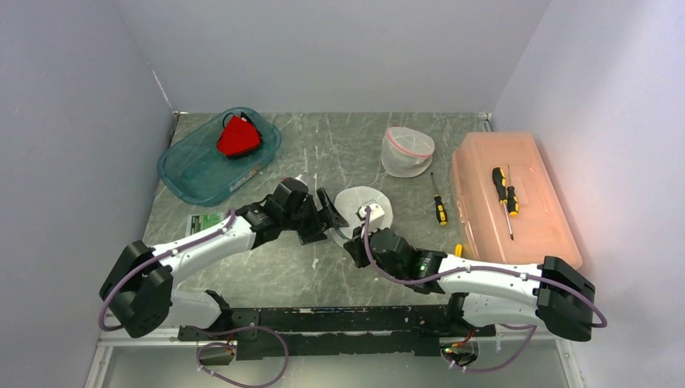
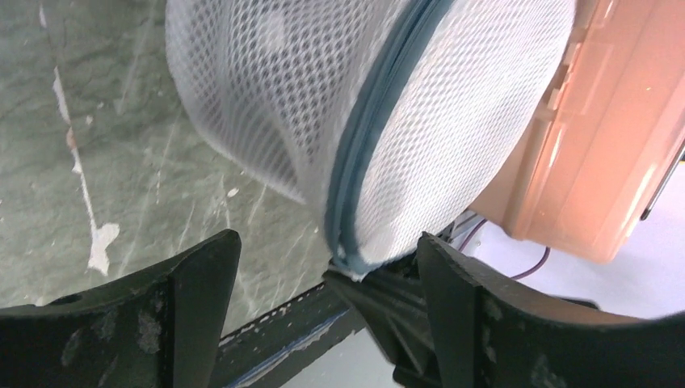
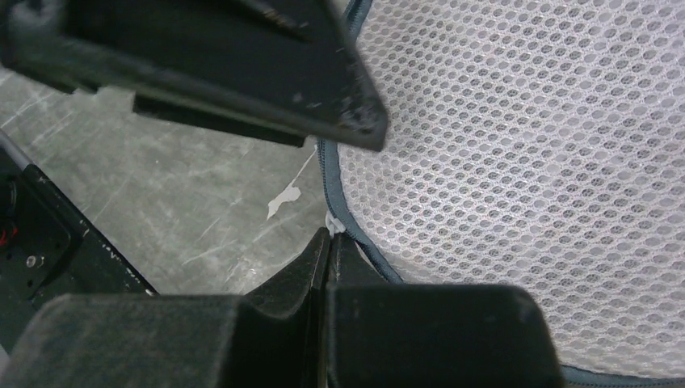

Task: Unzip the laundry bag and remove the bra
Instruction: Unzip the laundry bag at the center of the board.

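The laundry bag [image 1: 365, 205] is a round white mesh pouch with a grey-blue zip rim, lying at the table's middle. In the left wrist view the laundry bag [image 2: 266, 97] fills the top, its zip [image 2: 359, 170] running down to the lower edge. My left gripper [image 2: 327, 263] is open, its jaws standing wide on either side of that edge and holding nothing. At the bag's near rim my right gripper [image 3: 329, 234] is shut, pinching a small white tab on the laundry bag [image 3: 525, 178]. The bra does not show through the mesh. From above, the left gripper [image 1: 329, 213] and right gripper [image 1: 356, 234] meet at the bag's left side.
A teal tray [image 1: 190, 174] at the back left holds a red garment [image 1: 238, 136]. A second mesh bag [image 1: 406, 151] with a pink rim stands behind. An orange lidded box [image 1: 533, 218] on the right carries screwdrivers [image 1: 502, 190]; another screwdriver [image 1: 438, 204] and a green packet [image 1: 206, 221] lie on the table.
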`<action>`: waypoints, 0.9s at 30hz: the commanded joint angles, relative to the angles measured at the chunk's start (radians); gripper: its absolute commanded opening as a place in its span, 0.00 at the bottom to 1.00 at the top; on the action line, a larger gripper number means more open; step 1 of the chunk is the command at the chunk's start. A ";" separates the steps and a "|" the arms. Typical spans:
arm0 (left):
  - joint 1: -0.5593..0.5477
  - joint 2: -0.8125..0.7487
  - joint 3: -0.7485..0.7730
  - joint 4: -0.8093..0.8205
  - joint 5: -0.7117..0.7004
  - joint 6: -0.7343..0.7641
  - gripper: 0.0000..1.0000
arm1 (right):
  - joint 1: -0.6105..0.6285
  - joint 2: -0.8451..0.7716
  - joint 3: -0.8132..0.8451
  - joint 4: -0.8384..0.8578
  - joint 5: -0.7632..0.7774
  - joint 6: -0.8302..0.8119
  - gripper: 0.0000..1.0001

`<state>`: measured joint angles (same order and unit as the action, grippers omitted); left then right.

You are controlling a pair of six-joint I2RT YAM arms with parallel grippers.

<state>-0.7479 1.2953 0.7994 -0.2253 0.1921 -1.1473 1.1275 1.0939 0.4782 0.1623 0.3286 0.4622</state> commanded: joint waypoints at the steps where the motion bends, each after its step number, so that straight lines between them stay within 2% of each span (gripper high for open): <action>1: -0.001 0.048 0.058 0.095 -0.021 -0.029 0.81 | 0.005 -0.037 0.021 0.047 -0.045 -0.031 0.00; 5: -0.002 0.096 0.055 0.144 -0.008 -0.044 0.61 | 0.005 -0.051 0.021 0.027 -0.042 -0.030 0.00; 7: -0.002 0.097 0.045 0.161 -0.015 -0.047 0.47 | 0.005 -0.062 0.023 0.008 -0.031 -0.025 0.00; 9: -0.001 0.095 0.044 0.154 -0.037 -0.046 0.27 | 0.006 -0.077 0.023 -0.023 -0.019 -0.015 0.00; 12: 0.002 0.091 0.054 0.126 -0.058 -0.034 0.05 | 0.005 -0.108 0.025 -0.074 0.000 0.003 0.00; 14: 0.008 0.088 0.060 0.112 -0.063 -0.027 0.03 | 0.006 -0.128 0.030 -0.114 0.023 0.016 0.00; 22: 0.035 0.075 0.086 0.056 -0.066 0.019 0.03 | 0.002 -0.141 0.078 -0.345 0.186 0.096 0.00; 27: 0.059 0.061 0.075 0.067 -0.030 0.056 0.03 | -0.024 -0.187 0.074 -0.417 0.269 0.151 0.00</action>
<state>-0.7151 1.3952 0.8482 -0.1474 0.1707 -1.1526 1.1244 0.9550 0.5205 -0.1547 0.4801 0.5579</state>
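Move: My left hand, open, has the near end of the laundry bag's zipper band just off its fingertips, about 2 cm ahead, 2 cm right and 1 cm down; the bag's middle is some 4 cm ahead, 6 cm right and 4 cm below. My right hand already grips the zipper pull; that stretch of band lies about 3 cm ahead, 1 cm left and 1 cm above it. From the right hand the pink-rimmed bag stands roughly 22 cm ahead, 15 cm right, 7 cm lower. I slip my left hand some 3 cm forward and right onto the zipper band and shut its wide-open fingers, pinching the band beside the pull, then ease about a centimetre forward and left with it. My right hand keeps its pinch on the pull, lifts slightly, then draws it about 5 cm right, away from the left hand, sinking back and turning some 10 degrees clockwise. ##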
